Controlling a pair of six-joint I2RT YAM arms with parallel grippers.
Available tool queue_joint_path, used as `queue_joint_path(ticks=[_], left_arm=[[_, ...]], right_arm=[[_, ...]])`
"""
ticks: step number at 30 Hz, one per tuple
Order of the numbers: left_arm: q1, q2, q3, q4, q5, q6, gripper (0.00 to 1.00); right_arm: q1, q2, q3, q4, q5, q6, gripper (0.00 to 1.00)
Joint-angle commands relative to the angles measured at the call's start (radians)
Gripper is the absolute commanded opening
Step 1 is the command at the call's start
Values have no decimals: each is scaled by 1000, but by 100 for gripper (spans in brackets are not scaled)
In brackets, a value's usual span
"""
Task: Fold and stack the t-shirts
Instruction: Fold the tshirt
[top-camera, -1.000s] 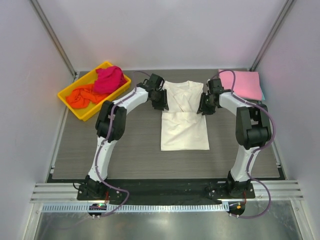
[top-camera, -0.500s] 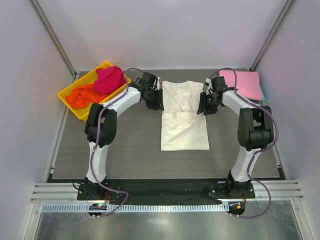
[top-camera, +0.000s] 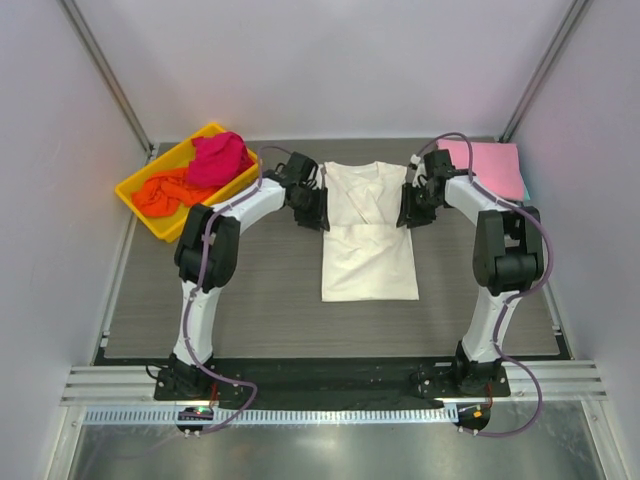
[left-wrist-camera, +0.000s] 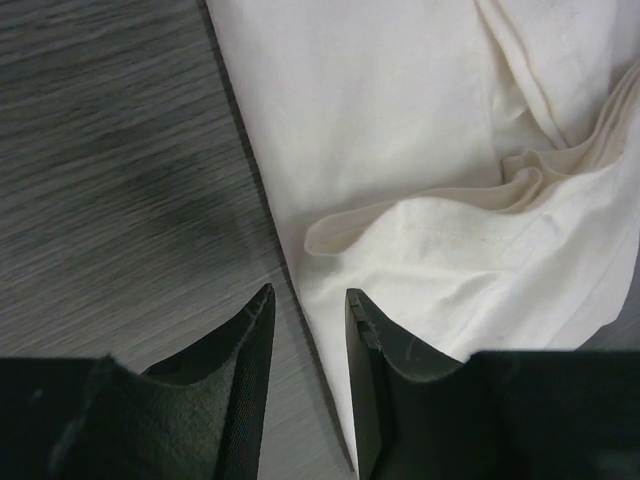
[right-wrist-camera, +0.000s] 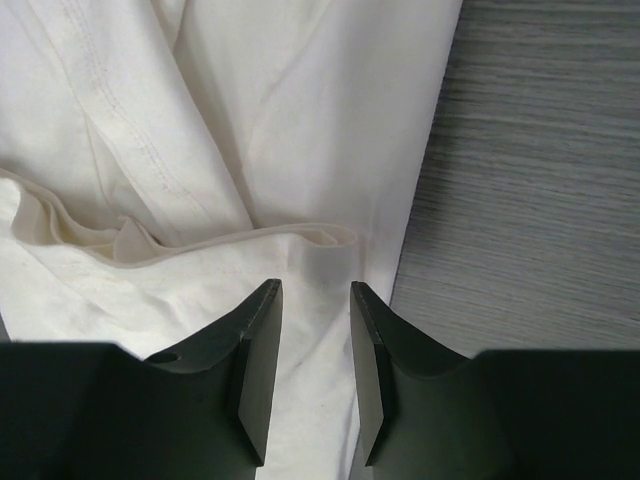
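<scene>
A cream-white t-shirt (top-camera: 368, 240) lies flat mid-table, partly folded, with a fold line across its middle. My left gripper (top-camera: 318, 207) stands open at the shirt's left edge. In the left wrist view that gripper (left-wrist-camera: 308, 293) straddles the edge of the cream cloth (left-wrist-camera: 400, 130) with nothing pinched. My right gripper (top-camera: 407, 209) is open at the shirt's right edge. In the right wrist view it (right-wrist-camera: 314, 287) hovers over the cream cloth (right-wrist-camera: 250, 120) beside a folded hem. A folded pink t-shirt (top-camera: 485, 168) lies at the back right.
A yellow tray (top-camera: 135, 190) at the back left holds a crumpled orange t-shirt (top-camera: 165, 192) and a magenta one (top-camera: 220, 158). A teal edge (top-camera: 525, 190) peeks from under the pink shirt. Grey wood-grain table (top-camera: 250, 300) surrounds the shirt.
My left arm swung its elbow leftwards and its gripper shifted slightly left and towards the front along the shirt's edge. The right gripper barely moved. The shirt has not moved.
</scene>
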Motion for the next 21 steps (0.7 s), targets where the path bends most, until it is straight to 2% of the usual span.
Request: queue_joint_path(ticks=[1, 5, 7, 8, 10, 11, 16, 21], left_arm=[[-5, 31, 21, 22, 21, 26, 35], [-5, 49, 33, 26, 18, 29, 34], [-5, 61, 47, 32, 15, 27, 29], [-5, 68, 56, 31, 19, 29, 25], [-6, 72, 73, 31, 24, 19, 9], [-5, 69, 76, 31, 21, 10, 2], [-6, 25, 39, 89, -54, -54, 0], [0, 60, 35, 103, -87, -82, 0]], right_arm=[[-4, 25, 55, -16, -13, -25, 40], [-5, 56, 71, -26, -1, -37, 40], [-4, 63, 75, -24, 4, -43, 35], [-7, 65, 81, -23, 8, -44, 24], [-4, 63, 89, -23, 7, -43, 6], [-5, 57, 90, -20, 10, -40, 1], [-7, -1, 77, -7, 70, -32, 1], [-10, 16, 60, 14, 140, -23, 1]])
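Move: Each hand hangs just above one corner of the white t-shirt's folded-over edge: the left corner is about 2 cm below and 1 cm ahead of the left hand, the right corner about 2 cm below, 1 cm ahead and 1 cm to the right of the right hand. The pink stack lies some 14 cm ahead and 18 cm right of the right hand; the yellow bin is about 11 cm ahead and 32 cm left of the left hand. Both hands sink about 2 cm, shut and pinch the edge's corners, then ease forward, the right also rightward. ##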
